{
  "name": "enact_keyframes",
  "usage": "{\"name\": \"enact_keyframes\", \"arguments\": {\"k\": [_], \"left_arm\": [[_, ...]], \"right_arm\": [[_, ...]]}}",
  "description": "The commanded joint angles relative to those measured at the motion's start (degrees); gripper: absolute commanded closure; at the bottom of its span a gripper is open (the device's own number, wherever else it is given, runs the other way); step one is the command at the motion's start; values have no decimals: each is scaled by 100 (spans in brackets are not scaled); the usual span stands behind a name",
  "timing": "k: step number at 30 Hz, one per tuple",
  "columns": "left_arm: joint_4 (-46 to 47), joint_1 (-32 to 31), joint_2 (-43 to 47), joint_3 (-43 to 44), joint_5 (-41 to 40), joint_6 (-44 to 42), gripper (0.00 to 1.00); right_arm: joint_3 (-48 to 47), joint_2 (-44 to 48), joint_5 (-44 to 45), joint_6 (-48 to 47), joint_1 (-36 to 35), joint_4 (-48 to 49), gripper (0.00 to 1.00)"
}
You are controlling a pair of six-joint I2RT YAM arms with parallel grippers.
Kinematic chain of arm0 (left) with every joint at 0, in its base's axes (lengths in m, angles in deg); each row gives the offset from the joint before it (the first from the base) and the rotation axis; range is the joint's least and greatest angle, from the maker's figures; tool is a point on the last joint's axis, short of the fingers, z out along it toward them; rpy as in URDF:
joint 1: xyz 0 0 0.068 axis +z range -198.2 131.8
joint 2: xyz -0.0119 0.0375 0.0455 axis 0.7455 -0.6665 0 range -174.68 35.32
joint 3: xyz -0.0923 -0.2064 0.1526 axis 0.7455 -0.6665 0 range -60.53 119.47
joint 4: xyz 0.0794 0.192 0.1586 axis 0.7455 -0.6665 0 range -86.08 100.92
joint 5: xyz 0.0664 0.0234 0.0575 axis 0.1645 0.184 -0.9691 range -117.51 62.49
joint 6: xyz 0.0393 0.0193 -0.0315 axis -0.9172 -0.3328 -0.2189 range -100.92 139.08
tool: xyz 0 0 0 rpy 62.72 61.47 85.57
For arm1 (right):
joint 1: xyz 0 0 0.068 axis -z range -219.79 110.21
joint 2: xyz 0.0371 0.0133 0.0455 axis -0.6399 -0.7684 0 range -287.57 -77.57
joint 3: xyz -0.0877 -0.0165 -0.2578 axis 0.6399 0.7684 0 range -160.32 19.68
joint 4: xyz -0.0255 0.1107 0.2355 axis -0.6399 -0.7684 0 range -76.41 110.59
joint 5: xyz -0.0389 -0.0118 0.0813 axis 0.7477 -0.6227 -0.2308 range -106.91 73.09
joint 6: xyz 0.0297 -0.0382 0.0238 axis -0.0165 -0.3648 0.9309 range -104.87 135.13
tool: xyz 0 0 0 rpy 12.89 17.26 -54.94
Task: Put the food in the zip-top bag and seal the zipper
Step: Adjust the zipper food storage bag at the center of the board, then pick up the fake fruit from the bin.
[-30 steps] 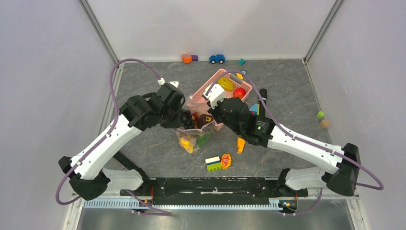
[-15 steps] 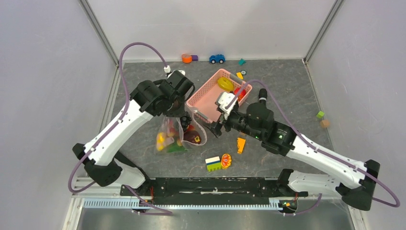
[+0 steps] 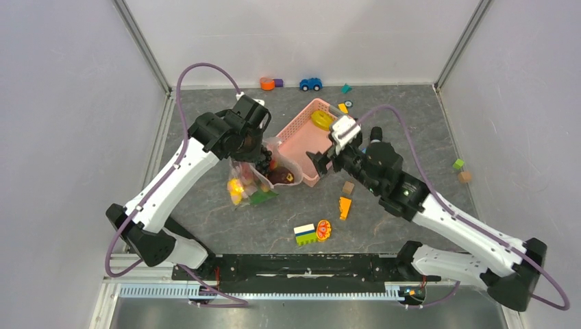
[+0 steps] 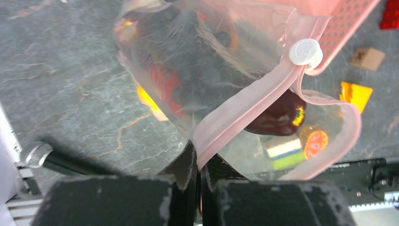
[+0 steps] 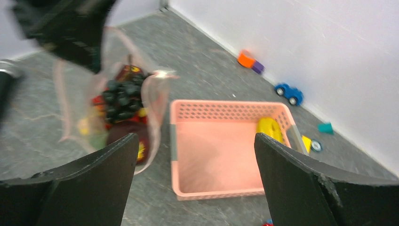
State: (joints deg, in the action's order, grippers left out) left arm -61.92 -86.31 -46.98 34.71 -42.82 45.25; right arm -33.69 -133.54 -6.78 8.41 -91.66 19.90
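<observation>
The zip-top bag hangs clear and soft just left of the pink basket, with food inside. I see a dark red apple, dark berries, a yellow citrus and green bok choy. My left gripper is shut on the end of the pink zipper. A white slider sits partway along the zipper, and past it the mouth gapes. My right gripper stands wide open and holds nothing, over the basket's near edge and apart from the bag.
The pink lattice basket holds a yellow piece. An orange wedge, a brown cube, a striped block and an orange disc lie toward the front. A blue car and small pieces line the back wall.
My right gripper let go of the bag, opened wide and drew back to the right. My left gripper carried the bag up and back, still shut on its zipper.
</observation>
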Motion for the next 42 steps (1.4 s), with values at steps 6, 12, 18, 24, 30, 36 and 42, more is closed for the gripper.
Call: {"name": "enact_keyframes", "arguments": {"k": [6,12,18,24,30,36,42], "left_arm": [[641,5,157,-407,645,-406,98],[767,62,161,-579,602,-390,98],[871,137,95,-685,847,-376,98],[945,154,139,-751,951,-402,98],[982,155,123,-770,1040,-399,98],[995,154,125,-777,1052,-404,98],[1022,163,177,-807,1046,-412,98]], "right_arm": [[-1021,-2139,195,559,1922,-120,2],[-1608,-3487,443,450,2282,-175,2],[-1996,-4426,881,211,2288,-37,2],[-2256,-5195,1584,-47,2292,249,2],[-2833,-5836,2008,96,2293,-177,2],[-3500,-6344,2169,245,2287,-875,2],[-4168,-6498,2138,552,2285,-1905,2]]}}
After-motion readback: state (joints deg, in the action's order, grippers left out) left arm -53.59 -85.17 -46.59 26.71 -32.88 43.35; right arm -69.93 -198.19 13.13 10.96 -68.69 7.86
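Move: The red tomato lies in the far right corner of the basket, roughly 26 cm ahead of my empty right hand, 9 cm to its right and 29 cm below it. The yellow pepper sits beside it, some 8 cm left of the tomato and 5 cm farther out; the basket's middle is about 22 cm straight ahead of my right hand. From my left hand, already gripping the bag's rim, the tomato is about 25 cm ahead and 28 cm right, well below. With its fingers staying wide open, my right hand leaves the bag's side and swoops about 25 cm forward and as far down, some 9 cm rightward too, into the basket over the red tomato. On the way it swings clockwise and tips, so that the fingers slope down, one on either side of the tomato. My left hand keeps its pinch on the bag rim and lowers it about 3 cm, easing slightly right. ##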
